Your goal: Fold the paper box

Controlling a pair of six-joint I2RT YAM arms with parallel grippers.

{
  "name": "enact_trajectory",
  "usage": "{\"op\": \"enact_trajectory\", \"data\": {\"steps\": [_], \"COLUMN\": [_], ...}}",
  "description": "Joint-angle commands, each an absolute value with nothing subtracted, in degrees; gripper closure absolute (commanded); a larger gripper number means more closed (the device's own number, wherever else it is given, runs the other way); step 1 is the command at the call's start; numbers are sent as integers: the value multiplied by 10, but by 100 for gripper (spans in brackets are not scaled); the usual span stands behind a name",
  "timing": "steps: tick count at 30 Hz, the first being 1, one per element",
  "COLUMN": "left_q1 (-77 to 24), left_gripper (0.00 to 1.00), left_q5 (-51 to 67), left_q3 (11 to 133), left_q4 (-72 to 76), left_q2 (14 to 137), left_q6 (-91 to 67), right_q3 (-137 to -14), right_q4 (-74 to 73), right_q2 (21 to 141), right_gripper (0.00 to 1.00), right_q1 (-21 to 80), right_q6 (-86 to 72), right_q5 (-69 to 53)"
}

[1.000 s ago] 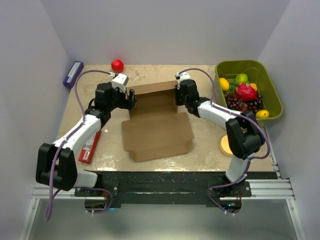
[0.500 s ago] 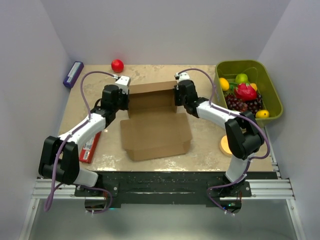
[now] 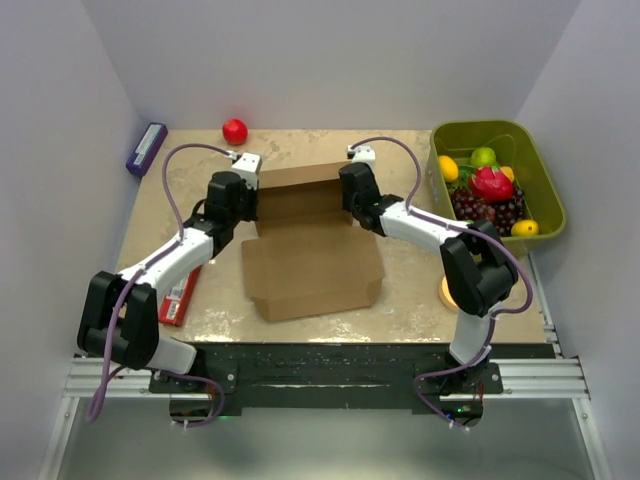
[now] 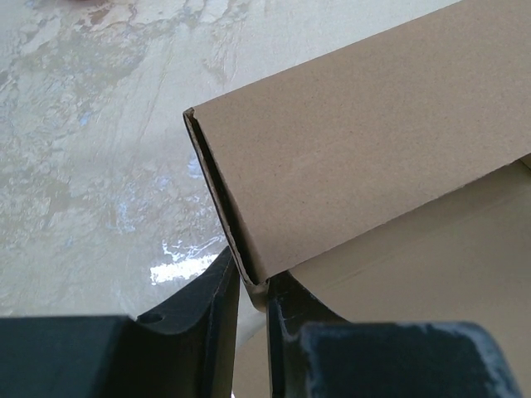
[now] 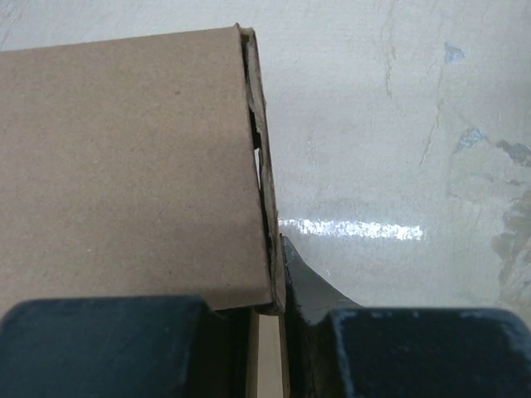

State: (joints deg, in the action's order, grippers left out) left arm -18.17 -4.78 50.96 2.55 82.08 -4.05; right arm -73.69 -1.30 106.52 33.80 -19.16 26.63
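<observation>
The paper box (image 3: 312,262) lies open mid-table, its brown base flat and its rear panel (image 3: 300,192) raised upright. My left gripper (image 3: 255,196) is at the panel's left end, and in the left wrist view (image 4: 253,290) its dark fingers (image 4: 203,307) are shut on the cardboard's (image 4: 373,149) thin double edge. My right gripper (image 3: 350,194) is at the panel's right end. In the right wrist view (image 5: 278,303) it pinches the box's (image 5: 124,166) layered right edge, one finger (image 5: 307,290) on each side of the cardboard.
A green bin (image 3: 535,170) of fruit stands at the back right. A red ball (image 3: 235,130) and a purple block (image 3: 146,148) sit at the back left. A red packet (image 3: 181,290) lies under the left arm; a round orange disc (image 3: 448,292) sits by the right arm.
My left gripper moved in to the panel's left end and closed on its edge. The right gripper kept its grip and shifted slightly left.
</observation>
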Motion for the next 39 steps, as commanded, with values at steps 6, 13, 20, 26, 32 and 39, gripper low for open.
{"op": "enact_trajectory", "data": {"steps": [6,13,20,26,32,39], "left_q1": [-187,-187,-187,-187,-187,-187], "left_gripper": [97,97,96,59,18,12], "left_q5": [-63,-62,-51,-37,-23,11], "left_q3": [506,506,508,516,518,497], "left_q4": [53,53,54,48,27,31], "left_q2": [793,793,795,790,736,656], "left_q6": [-52,-54,-57,-57,-21,70], "right_q3": [-759,-748,-729,-750,-799,-788], "right_q4": [-53,-30,-3,-3,-89,-104], "right_q2": [1085,1092,1088,1094,1103,1052], "right_gripper": [100,100,100,100,84,36], "right_q1": [325,326,328,328,325,326], "right_q6": [-243,-239,-229,-187,-151,-134], "right_q5": [445,482,478,341,237,135]}}
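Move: Each hand already pinches an upper corner of the paper box's raised far wall, right at its fingertips. From the left hand the box's near panel lies about 12 cm back, 14 cm to the right and 10 cm below; the red packet is some 16 cm back and 17 cm left, and the red fruit 22 cm ahead and 5 cm left, both down on the table. From the right hand the near panel is about 15 cm back, 6 cm left and 8 cm lower. Rightward by barely a centimetre at first, the left hand keeps its pinch, then opens wide and rises about 8 cm clear of the left corner, backing off slightly as its fingers tip up. The right hand, still pinching, swivels clockwise some 10 degrees and eases back, nudges 2 cm forward, then opens halfway while drawing back and sinking about 2 cm under the flap's edge. ##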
